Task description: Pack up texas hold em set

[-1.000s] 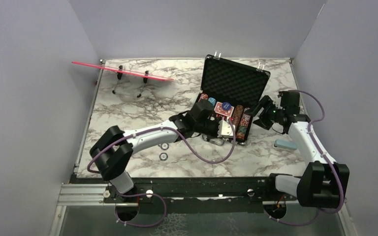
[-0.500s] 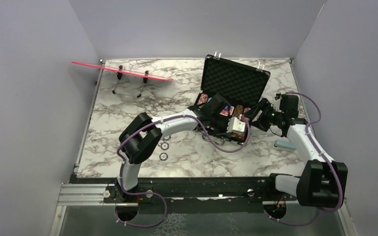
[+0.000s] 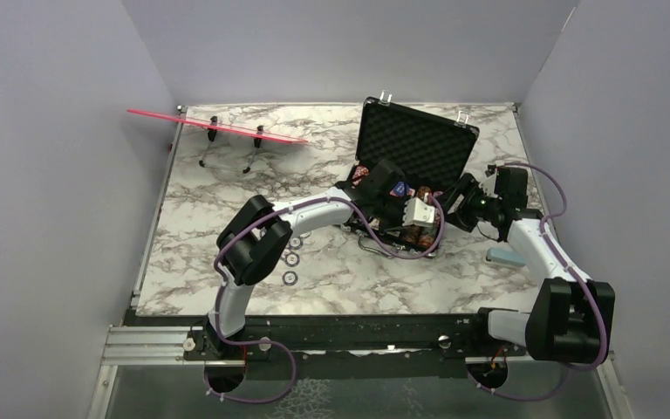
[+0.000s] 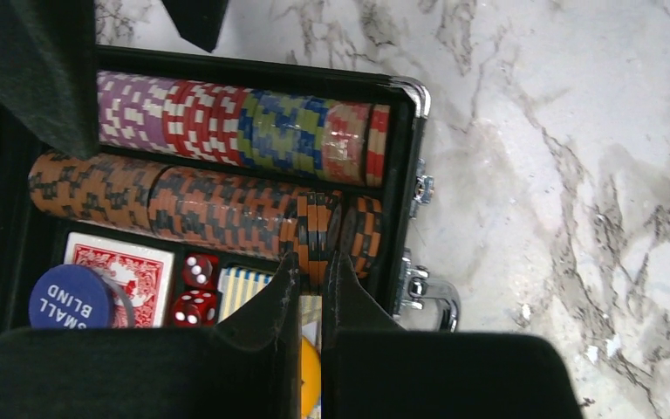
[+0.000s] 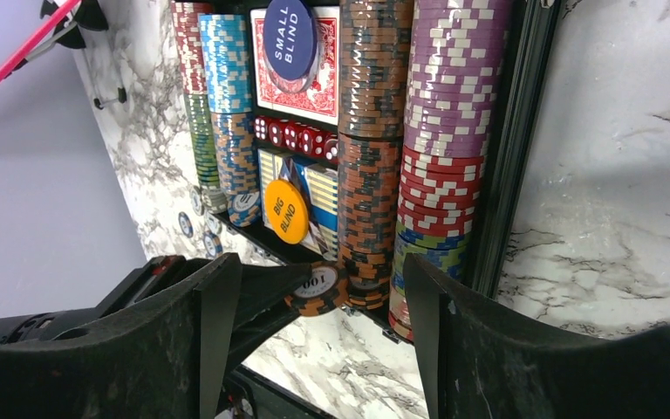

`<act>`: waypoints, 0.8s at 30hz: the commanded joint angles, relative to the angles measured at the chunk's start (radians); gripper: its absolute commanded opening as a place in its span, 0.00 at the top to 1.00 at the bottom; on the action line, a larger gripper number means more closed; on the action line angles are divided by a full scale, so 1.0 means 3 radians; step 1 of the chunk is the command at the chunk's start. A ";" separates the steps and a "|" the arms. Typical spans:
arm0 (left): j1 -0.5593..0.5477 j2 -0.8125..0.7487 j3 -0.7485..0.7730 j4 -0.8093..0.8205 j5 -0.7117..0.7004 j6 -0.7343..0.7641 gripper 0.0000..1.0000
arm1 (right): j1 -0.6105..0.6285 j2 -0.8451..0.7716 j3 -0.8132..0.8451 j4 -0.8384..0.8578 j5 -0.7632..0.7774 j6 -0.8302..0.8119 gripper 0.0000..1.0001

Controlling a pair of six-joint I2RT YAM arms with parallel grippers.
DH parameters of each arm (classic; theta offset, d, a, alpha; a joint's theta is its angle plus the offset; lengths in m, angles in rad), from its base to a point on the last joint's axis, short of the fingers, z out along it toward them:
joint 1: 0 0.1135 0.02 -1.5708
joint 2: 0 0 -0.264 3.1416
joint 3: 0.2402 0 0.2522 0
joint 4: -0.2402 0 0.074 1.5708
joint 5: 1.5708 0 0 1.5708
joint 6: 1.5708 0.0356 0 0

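The black briefcase [image 3: 414, 144] lies open, foam lid up, with rows of poker chips [image 4: 227, 118], card decks, red dice [image 4: 196, 288] and a blue "small blind" button [image 4: 74, 297] inside. My left gripper [image 3: 420, 216] is over the tray's right end, shut on a few orange-and-black chips [image 4: 318, 231] that stand edge-up at the end of the orange row [image 4: 174, 201]. In the right wrist view the held "100" chip [image 5: 318, 290] sits against that row's end [image 5: 371, 157]. My right gripper [image 3: 454, 205] is open and empty, just outside the case's right side [image 5: 506, 148].
At least four loose chips [image 3: 292, 259] lie on the marble table left of the case. A light-blue block [image 3: 506, 257] lies by the right arm. A pink strip on wire legs [image 3: 218, 125] stands at the back left. The case handle [image 4: 432, 292] juts out at the front.
My left arm has swung right and down, taking its gripper and the chips to the end of the orange row. The right gripper has barely moved.
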 commanded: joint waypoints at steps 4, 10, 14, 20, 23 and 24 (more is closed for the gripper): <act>-0.0002 0.0158 0.0132 0.0107 -0.0225 -0.0098 1.00 | -0.0016 0.0041 -0.0010 0.0113 -0.0093 -0.0066 0.30; -0.0002 0.0124 0.0096 0.0109 -0.0235 -0.0088 1.00 | -0.0018 0.0070 -0.0010 0.0133 -0.0136 -0.0065 0.30; 0.0001 0.0006 0.0084 0.0257 -0.0232 -0.0277 1.00 | -0.0015 0.0084 -0.0004 0.0142 -0.0244 -0.0110 0.30; 0.0053 -0.0244 -0.0109 0.0711 -0.0254 -0.0552 1.00 | -0.0015 0.0008 -0.0028 0.0156 -0.0473 -0.0373 0.43; 0.0098 -0.0375 -0.0228 0.0745 -0.0164 -0.0626 1.00 | 0.0011 -0.0065 -0.0078 0.0102 -0.0435 -0.0416 0.56; 0.0124 -0.0435 -0.0297 0.0787 -0.0139 -0.0684 1.00 | 0.0041 -0.0081 -0.0081 0.0063 -0.0402 -0.0441 0.60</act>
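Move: Under the left hand's held orange-black chips lies the near end of the orange-black row in the case, about 2 cm back, 1 cm right and 2 cm below. The BIG BLIND button is about 6 cm left and 1 cm ahead, the purple-red row's near end 4 cm back and 5 cm right, the SMALL BLIND button 10 cm ahead and 3 cm left. From the right hand, the orange-black row's near end is roughly 7 cm back, 9 cm left and 5 cm lower. Keeping its pinch on the few orange-black chips, the left hand carries them about 2.5 cm forward, away from the near end and along the orange-black row, close over its top, pausing midway; it then lifts about 1.5 cm, turning some 10 degrees counter-clockwise. The right hand closes its fingers partway on nothing and edges about 1 cm left towards the row. ##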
